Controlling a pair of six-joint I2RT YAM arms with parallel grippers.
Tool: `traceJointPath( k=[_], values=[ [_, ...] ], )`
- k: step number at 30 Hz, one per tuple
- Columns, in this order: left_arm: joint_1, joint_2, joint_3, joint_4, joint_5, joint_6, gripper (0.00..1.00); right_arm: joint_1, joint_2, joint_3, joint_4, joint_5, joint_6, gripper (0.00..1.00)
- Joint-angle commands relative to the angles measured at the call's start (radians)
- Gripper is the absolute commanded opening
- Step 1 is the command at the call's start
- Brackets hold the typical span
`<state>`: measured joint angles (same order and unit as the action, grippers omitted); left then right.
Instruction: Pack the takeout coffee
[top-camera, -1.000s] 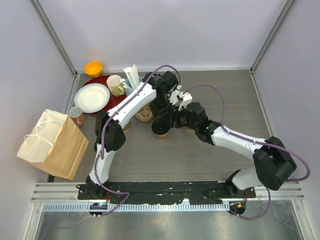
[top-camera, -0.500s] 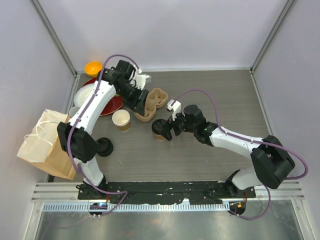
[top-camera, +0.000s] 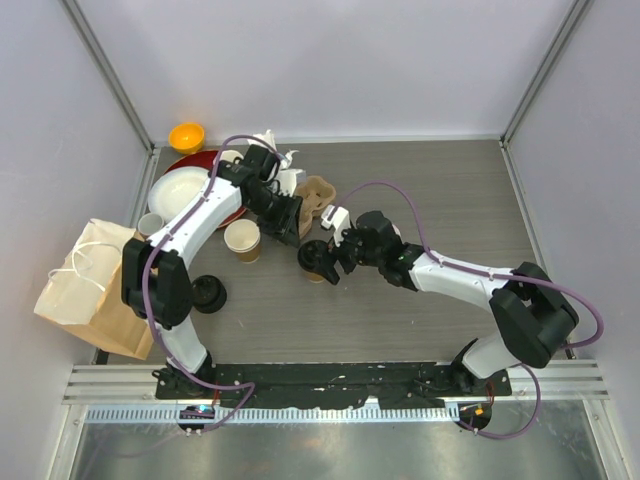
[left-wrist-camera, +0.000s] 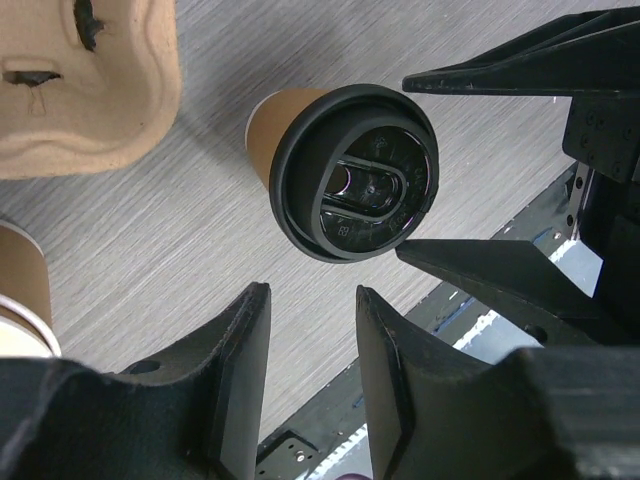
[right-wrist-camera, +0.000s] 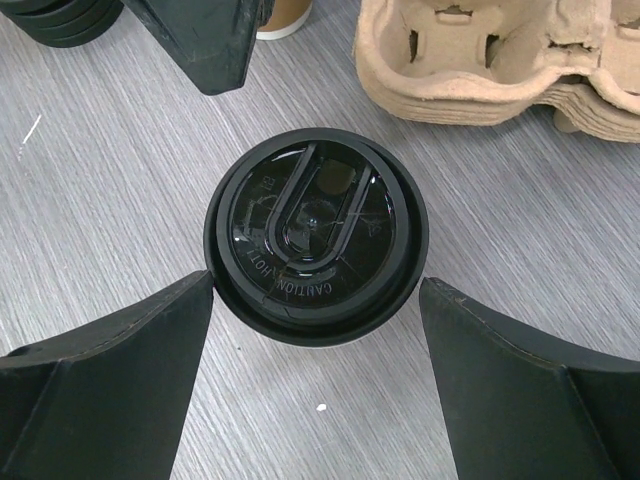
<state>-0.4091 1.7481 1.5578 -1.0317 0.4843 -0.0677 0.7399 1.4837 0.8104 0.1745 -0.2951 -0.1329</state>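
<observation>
One lidded takeout coffee (top-camera: 311, 259), a brown cup with a black sip lid, stands upright mid-table. It also shows in the right wrist view (right-wrist-camera: 315, 235) and the left wrist view (left-wrist-camera: 355, 170). My right gripper (top-camera: 322, 264) is open with a finger on each side of this cup (right-wrist-camera: 315, 295), not closed on it. My left gripper (top-camera: 290, 228) is open and empty (left-wrist-camera: 312, 335), hovering just behind and left of the cup. A second brown cup (top-camera: 242, 240) stands open, without a lid, to the left.
A stack of cardboard cup carriers (top-camera: 315, 195) lies behind the cup. A stack of black lids (top-camera: 207, 293) sits front left. A brown paper bag (top-camera: 100, 285) stands at the left edge. Plates (top-camera: 180, 195) and an orange bowl (top-camera: 187, 135) are back left.
My left arm swung away from above the lidded cup to the carrier, then came part way back. My right gripper edged left and still straddles the cup.
</observation>
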Motion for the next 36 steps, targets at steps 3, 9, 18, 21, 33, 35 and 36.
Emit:
traceJointPath(
  k=[3,9,18,21,33,35,36],
  values=[
    [0.001,0.013,0.007,0.056,0.048,-0.018,0.42,0.003,-0.053,0.032,-0.001,0.068,-0.025,0.9],
    [0.001,0.022,0.016,0.059,0.071,-0.015,0.41,0.003,-0.049,0.045,0.013,0.039,-0.027,0.92],
    [-0.017,0.025,0.073,0.078,0.027,0.005,0.41,-0.033,-0.077,0.101,-0.053,-0.018,0.085,0.91],
    [-0.025,0.028,0.065,0.087,0.005,0.002,0.4,-0.062,-0.099,0.124,-0.128,0.002,0.189,0.84],
    [-0.057,0.04,0.022,0.165,-0.052,-0.038,0.41,-0.129,-0.097,0.062,-0.179,-0.075,0.667,0.53],
    [-0.071,0.045,0.012,0.171,-0.053,-0.04,0.41,-0.128,-0.08,0.059,-0.181,-0.078,0.674,0.5],
    [-0.077,0.047,0.01,0.174,-0.053,-0.041,0.41,-0.128,-0.074,0.056,-0.17,-0.081,0.679,0.46]
  ],
)
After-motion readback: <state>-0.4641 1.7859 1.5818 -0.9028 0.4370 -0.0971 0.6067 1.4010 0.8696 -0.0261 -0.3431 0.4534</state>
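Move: The lidded coffee cup stands about 6 cm to the left hand's right and 1 cm ahead, its middle roughly 9 cm lower; the cup holder is some 14 cm ahead and 3 cm right, the open cup stack 10 cm left and 6 cm ahead. From the right hand the lidded cup is about 4 cm left, 2 cm ahead and 5 cm below, and another open cup about 10 cm right and 7 cm ahead. Up and to the right the right hand backs off the lidded cup: after a near pause with fingers spread at the lid's rim it rises about 4 cm, then sinks a little, rolling some 40 degrees about its own finger line while its fingers close to about half open. The left hand eases right and forward, about 3.5 cm in all, towards the lid, fingers still part open. ##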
